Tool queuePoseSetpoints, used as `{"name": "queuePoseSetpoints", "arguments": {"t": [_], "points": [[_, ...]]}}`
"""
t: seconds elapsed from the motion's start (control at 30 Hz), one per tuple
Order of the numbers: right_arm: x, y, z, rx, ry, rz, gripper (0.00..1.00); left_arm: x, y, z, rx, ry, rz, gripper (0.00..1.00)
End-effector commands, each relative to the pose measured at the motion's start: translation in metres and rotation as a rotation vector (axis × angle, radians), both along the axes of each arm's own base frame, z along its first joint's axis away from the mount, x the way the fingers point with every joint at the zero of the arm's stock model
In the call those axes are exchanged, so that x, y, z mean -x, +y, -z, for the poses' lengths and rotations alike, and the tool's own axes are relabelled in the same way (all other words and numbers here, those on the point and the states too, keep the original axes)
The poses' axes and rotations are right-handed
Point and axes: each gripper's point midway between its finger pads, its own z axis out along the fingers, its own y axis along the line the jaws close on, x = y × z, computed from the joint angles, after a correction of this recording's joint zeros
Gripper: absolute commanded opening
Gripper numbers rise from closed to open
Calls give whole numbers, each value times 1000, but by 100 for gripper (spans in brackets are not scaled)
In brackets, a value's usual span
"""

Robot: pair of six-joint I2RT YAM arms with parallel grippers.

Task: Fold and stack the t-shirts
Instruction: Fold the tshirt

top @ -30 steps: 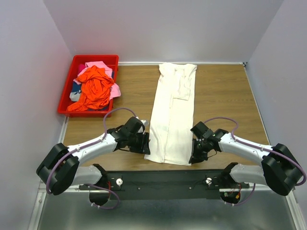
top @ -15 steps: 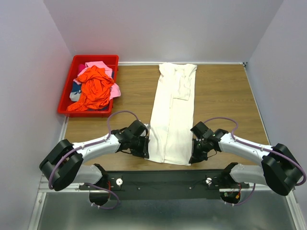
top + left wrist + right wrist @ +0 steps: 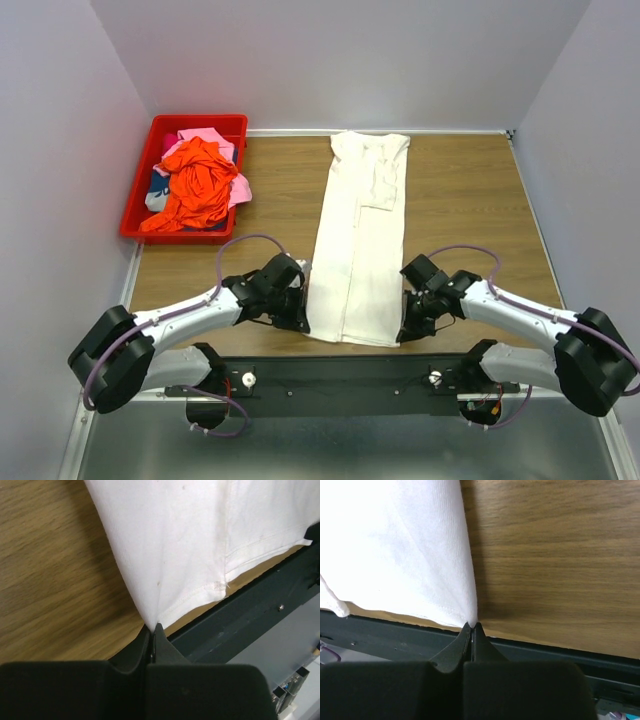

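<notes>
A white t-shirt lies folded into a long strip down the middle of the wooden table, collar end far, hem near. My left gripper is shut on its near left corner, the cloth pinched between the fingertips. At the near right corner my right gripper is shut on the cloth the same way. Orange-red, pink and dark patterned t-shirts are heaped in the red bin.
The red plastic bin sits at the far left corner of the table. A black rail runs along the near table edge below the hem. Grey walls close in the left, right and far sides.
Both grippers have closed on the hem corners of the white t-shirt; the left one went from about half open to shut. The left arm shifted slightly toward the near edge.
</notes>
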Motion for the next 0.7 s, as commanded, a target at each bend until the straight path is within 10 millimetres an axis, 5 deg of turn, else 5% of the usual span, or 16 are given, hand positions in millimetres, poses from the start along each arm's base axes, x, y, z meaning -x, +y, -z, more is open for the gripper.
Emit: {"name": "queuePoseSetpoints", "arguments": {"t": [0.0, 0.37, 0.67], "points": [[3, -2, -12, 13, 10, 7, 0, 2, -9, -18, 46, 16, 1, 0], [-59, 8, -69, 82, -195, 29, 0, -64, -19, -55, -26, -185, 2, 0], [-118, 6, -74, 263, -304, 4, 0, -146, -20, -82, -36, -303, -28, 0]]}}
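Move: The left hand holds the folded t-shirt's near left corner, the right hand its near right corner, both just above the table. The t-shirt's middle lies about 21 cm ahead and 12 cm right of the left hand, and 23 cm ahead and 8 cm left of the right. Its far end is roughly 42 cm ahead and 13 cm right of the left hand; the red bin 32 cm ahead, 25 cm left of the left hand. Both hands, still pinching the near corners, rise about 7 cm and sweep 10 cm forward over the t-shirt. ##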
